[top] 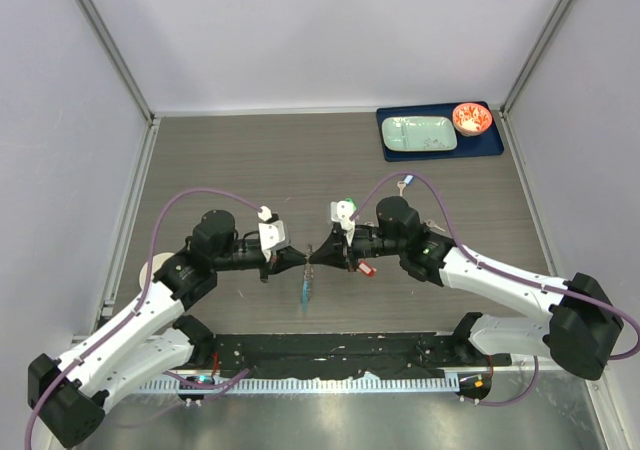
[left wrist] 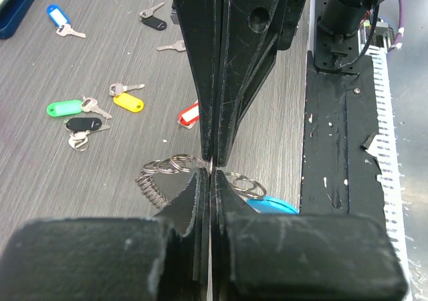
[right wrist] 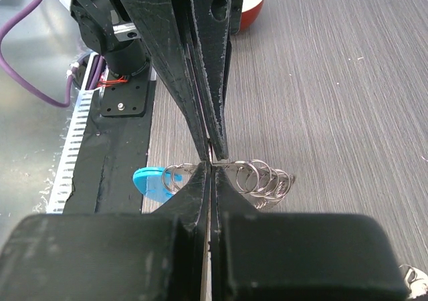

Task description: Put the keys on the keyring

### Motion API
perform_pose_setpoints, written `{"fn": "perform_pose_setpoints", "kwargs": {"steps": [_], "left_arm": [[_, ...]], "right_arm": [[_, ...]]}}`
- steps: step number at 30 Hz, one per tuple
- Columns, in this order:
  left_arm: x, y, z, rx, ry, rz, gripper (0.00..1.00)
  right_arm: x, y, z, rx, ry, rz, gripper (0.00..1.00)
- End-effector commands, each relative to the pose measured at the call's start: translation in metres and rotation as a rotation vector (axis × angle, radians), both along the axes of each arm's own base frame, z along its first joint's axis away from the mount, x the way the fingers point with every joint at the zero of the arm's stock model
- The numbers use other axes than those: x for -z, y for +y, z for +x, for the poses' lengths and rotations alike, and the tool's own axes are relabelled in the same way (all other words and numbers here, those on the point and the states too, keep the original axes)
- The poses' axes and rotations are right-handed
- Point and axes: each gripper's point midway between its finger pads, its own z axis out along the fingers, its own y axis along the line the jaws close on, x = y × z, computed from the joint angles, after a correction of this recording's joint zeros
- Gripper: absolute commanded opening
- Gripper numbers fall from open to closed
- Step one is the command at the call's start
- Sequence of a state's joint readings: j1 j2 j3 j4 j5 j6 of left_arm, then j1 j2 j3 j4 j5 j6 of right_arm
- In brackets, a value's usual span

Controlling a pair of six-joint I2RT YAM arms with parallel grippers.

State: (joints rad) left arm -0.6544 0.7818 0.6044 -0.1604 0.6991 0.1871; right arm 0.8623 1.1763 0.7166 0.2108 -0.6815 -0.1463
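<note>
My left gripper [top: 300, 258] and right gripper [top: 318, 256] meet tip to tip above the table's middle. Both are shut on the thin wire of the keyring [left wrist: 170, 164], which carries several small silvery rings and a coil. Its blue plastic piece [top: 305, 290] hangs below and also shows in the left wrist view [left wrist: 271, 206] and the right wrist view [right wrist: 150, 184]. In the left wrist view, the left gripper [left wrist: 211, 172] faces the right one. Loose keys lie on the table: red tag [left wrist: 189, 116], yellow [left wrist: 128, 102], green [left wrist: 63, 107], black [left wrist: 83, 124], blue [left wrist: 55, 13].
A blue tray [top: 493, 142] at the back right holds a pale green plate [top: 420, 133] and a red bowl [top: 471, 119]. A bowl, white inside and red outside, stands by the left arm. A black base strip [top: 330, 350] runs along the near edge.
</note>
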Motion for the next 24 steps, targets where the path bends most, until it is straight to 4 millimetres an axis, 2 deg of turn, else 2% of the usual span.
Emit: {"fn": "perform_pose_setpoints", "kwargs": {"steps": [1,5,8,9,11,12,13,14,15,17,18,20,22,23,24], "left_arm": [[-0.022,-0.003,0.001,0.015,-0.056,-0.032,0.0],[-0.022,0.002,0.004,-0.016,-0.081,-0.032,0.0],[-0.023,0.004,0.005,-0.032,-0.101,-0.035,0.0],[-0.023,0.005,0.005,-0.034,-0.102,-0.033,0.0],[-0.023,0.006,0.007,-0.045,-0.108,-0.029,0.0],[-0.022,0.006,0.007,-0.046,-0.108,-0.026,0.0],[-0.023,0.007,0.008,-0.048,-0.112,-0.025,0.0],[-0.022,0.007,0.008,-0.052,-0.115,-0.022,0.0],[-0.022,0.008,0.009,-0.059,-0.115,-0.019,0.0],[-0.022,0.009,0.01,-0.063,-0.122,-0.016,0.0],[-0.022,0.009,0.01,-0.068,-0.123,-0.016,0.0],[-0.022,0.01,0.011,-0.073,-0.125,-0.013,0.0],[-0.021,0.011,0.013,-0.084,-0.126,-0.005,0.0],[-0.022,0.011,0.013,-0.086,-0.131,-0.003,0.0],[-0.021,0.012,0.013,-0.088,-0.129,0.001,0.0]], "right_arm": [[-0.049,0.009,0.0,-0.007,-0.08,0.126,0.01],[-0.045,0.0,0.015,0.136,-0.024,0.123,0.34],[-0.041,-0.012,0.024,0.255,0.032,0.122,0.54],[-0.034,-0.017,0.025,0.294,0.056,0.117,0.59],[-0.037,-0.03,0.036,0.414,0.097,0.143,0.63],[-0.024,-0.036,0.037,0.456,0.126,0.123,0.63],[-0.02,-0.041,0.04,0.491,0.144,0.121,0.63],[-0.021,-0.049,0.044,0.541,0.136,0.127,0.71],[-0.008,-0.057,0.045,0.579,0.151,0.096,0.77],[-0.006,-0.074,0.055,0.689,0.152,0.103,0.89],[0.004,-0.08,0.053,0.711,0.164,0.083,0.89],[0.017,-0.099,0.064,0.833,0.172,0.035,0.88],[0.028,-0.108,0.067,0.895,0.202,-0.006,0.84],[0.042,-0.116,0.067,0.935,0.217,-0.07,0.84],[0.047,-0.117,0.067,0.944,0.229,-0.095,0.83]]}}
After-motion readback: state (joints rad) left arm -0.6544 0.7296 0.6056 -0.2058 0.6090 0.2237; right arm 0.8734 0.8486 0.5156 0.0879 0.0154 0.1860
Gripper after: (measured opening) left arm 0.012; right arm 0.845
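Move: The keyring hangs from both grippers' fingertips, its middle roughly 6 cm below each. From the right gripper the red-tagged key lies on the table about 13 cm to the right, 6 cm ahead and some 17 cm down. The yellow-tagged key lies about 9 cm beyond the red one; the black-tagged key is roughly 15 cm beyond it and 5 cm to its left. From the left gripper the red-tagged key is likewise about 14 cm right, 6 cm ahead and 17 cm down. Open the right gripper wide to let go of the keyring, and swing it about 9 cm to the right and 5 cm forward towards the red-tagged key, rising a couple of centimetres first and then dipping some 4 cm, while turning it about 40 degrees clockwise. Keep the left fingers shut on the keyring, easing that hand only about a centimetre forward and left. ##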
